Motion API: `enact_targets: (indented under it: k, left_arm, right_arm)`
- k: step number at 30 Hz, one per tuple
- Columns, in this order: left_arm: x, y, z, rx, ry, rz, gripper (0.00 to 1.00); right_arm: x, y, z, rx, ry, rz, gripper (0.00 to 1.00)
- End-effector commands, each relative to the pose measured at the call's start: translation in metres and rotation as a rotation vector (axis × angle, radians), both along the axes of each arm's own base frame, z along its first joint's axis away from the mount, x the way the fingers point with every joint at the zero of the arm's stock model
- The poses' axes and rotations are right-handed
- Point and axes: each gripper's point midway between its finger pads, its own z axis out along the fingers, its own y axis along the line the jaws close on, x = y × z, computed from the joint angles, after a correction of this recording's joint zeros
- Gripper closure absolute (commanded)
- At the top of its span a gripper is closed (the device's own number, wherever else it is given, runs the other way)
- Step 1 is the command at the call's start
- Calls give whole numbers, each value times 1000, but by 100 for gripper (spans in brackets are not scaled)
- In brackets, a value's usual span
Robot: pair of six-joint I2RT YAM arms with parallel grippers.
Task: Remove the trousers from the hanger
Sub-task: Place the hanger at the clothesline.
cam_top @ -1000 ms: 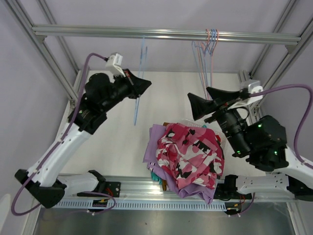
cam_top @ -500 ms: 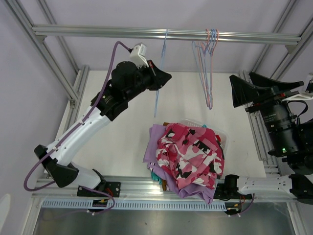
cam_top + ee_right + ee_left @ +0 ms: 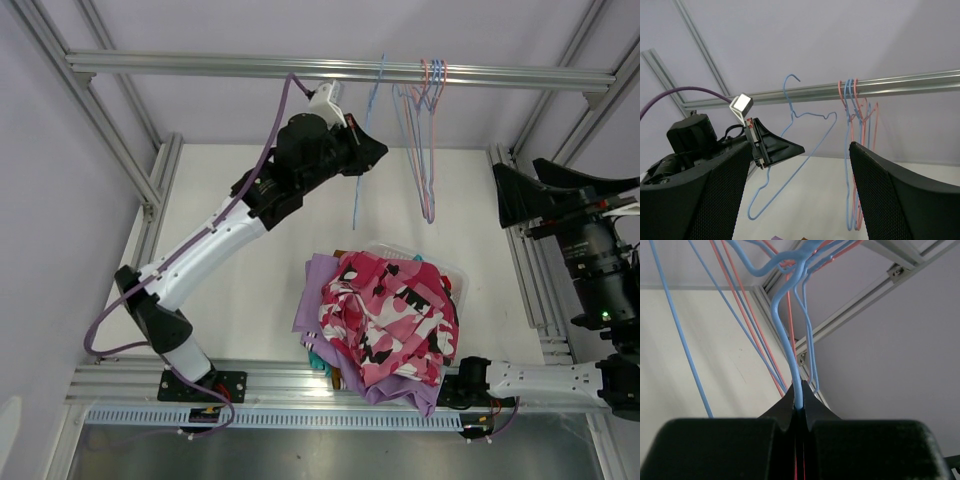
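Observation:
The trousers point(image 3: 385, 320) lie in a heap at the near middle of the table, the pink-white-black camouflage pair on top and lilac cloth point(image 3: 312, 290) under it. My left gripper point(image 3: 378, 153) is raised near the top rail point(image 3: 200, 66) and shut on the wire of a bare blue hanger point(image 3: 358, 200). In the left wrist view the jaws pinch that hanger point(image 3: 790, 325) at the left gripper point(image 3: 798, 390). Its hook is up by the rail; whether it rests on it I cannot tell. My right gripper point(image 3: 516, 168) stands open and empty at the far right, its right gripper point(image 3: 800, 150) facing the hanger point(image 3: 805, 150).
A bunch of pink and blue empty hangers point(image 3: 425, 130) hangs on the rail just right of the held one, also the hangers point(image 3: 856, 150). A clear bin rim point(image 3: 452, 270) shows behind the heap. Frame posts point(image 3: 545, 300) run along both table sides.
The left arm has carried the blue hanger rightward along the rail toward the hanging bunch. The right arm has drawn back to the right edge and its jaws have widened.

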Motion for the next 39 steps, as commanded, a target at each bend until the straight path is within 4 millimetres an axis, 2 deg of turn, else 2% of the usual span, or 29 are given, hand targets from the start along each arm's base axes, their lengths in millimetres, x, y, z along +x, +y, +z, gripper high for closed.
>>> enact_targets:
  k: [1, 2, 5, 6, 9, 14, 18, 21, 23, 24, 25, 28, 39]
  left_arm:
    - [1, -4, 42, -97, -50, 26, 100]
    - [6, -10, 35, -85, -39, 28, 100]
    - [12, -17, 38, -94, -43, 32, 100]
    - [11, -18, 45, -108, -54, 30, 100]
    - [16, -28, 42, -117, -50, 26, 100]
    - [24, -39, 33, -127, -32, 30, 100]
    - [32, -54, 17, -132, -6, 24, 100]
    - [33, -62, 19, -152, -4, 20, 100]
    - [36, -70, 10, -141, 7, 18, 100]
    - [35, -73, 16, -152, 0, 13, 99]
    - [38, -78, 9, -144, 10, 12, 100]
    - [39, -82, 10, -151, 11, 9, 100]
    - [40, -94, -6, -135, 30, 8, 100]
  right_arm:
    - [-1, -17, -3, 24, 20, -22, 17]
    - [-2, -20, -3, 30, 21, -22, 17]
    - [-3, -26, -5, 35, 28, -26, 17]
    - [-2, -26, -7, 33, 33, -29, 16]
    - [-1, -28, -16, 16, 54, -45, 17]
    - [-2, -30, -30, 12, 75, -37, 16]
    - [-2, -37, -34, 16, 90, -44, 16]
    - [-2, -40, -36, 4, 96, -53, 16]
    - [-3, -40, -38, 5, 99, -44, 16]
    - [-3, -39, -40, 1, 101, -45, 16]
    - [-3, -39, -41, -1, 102, -44, 16]
    - [-2, -39, -45, -16, 109, -51, 16]
    - [-4, -49, -53, 9, 131, -31, 15]
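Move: The left hand already grips the blue hanger, its hook standing above the rail. The free spot on the rail just left of the hanging hangers is about 9 cm ahead, 9 cm right and 13 cm up from this hand; those hangers are centred some 8 cm ahead, 12 cm right and 5 cm lower. The clothes pile lies roughly 18 cm back, 2 cm right and 37 cm below. For the empty right hand the spot is about 26 cm ahead, 5 cm left, roughly level. Still pinching the blue hanger by its wire, the left hand carries it about 9 cm right and 4 cm forward along the rail towards the hanging hangers, wavering slightly in height, then sinks about 4 cm late on to bring the hook down over the rail. Its fingers stay shut. The empty right hand, wide open, drifts some 5 cm down and 4 cm right, tipping slightly down. ##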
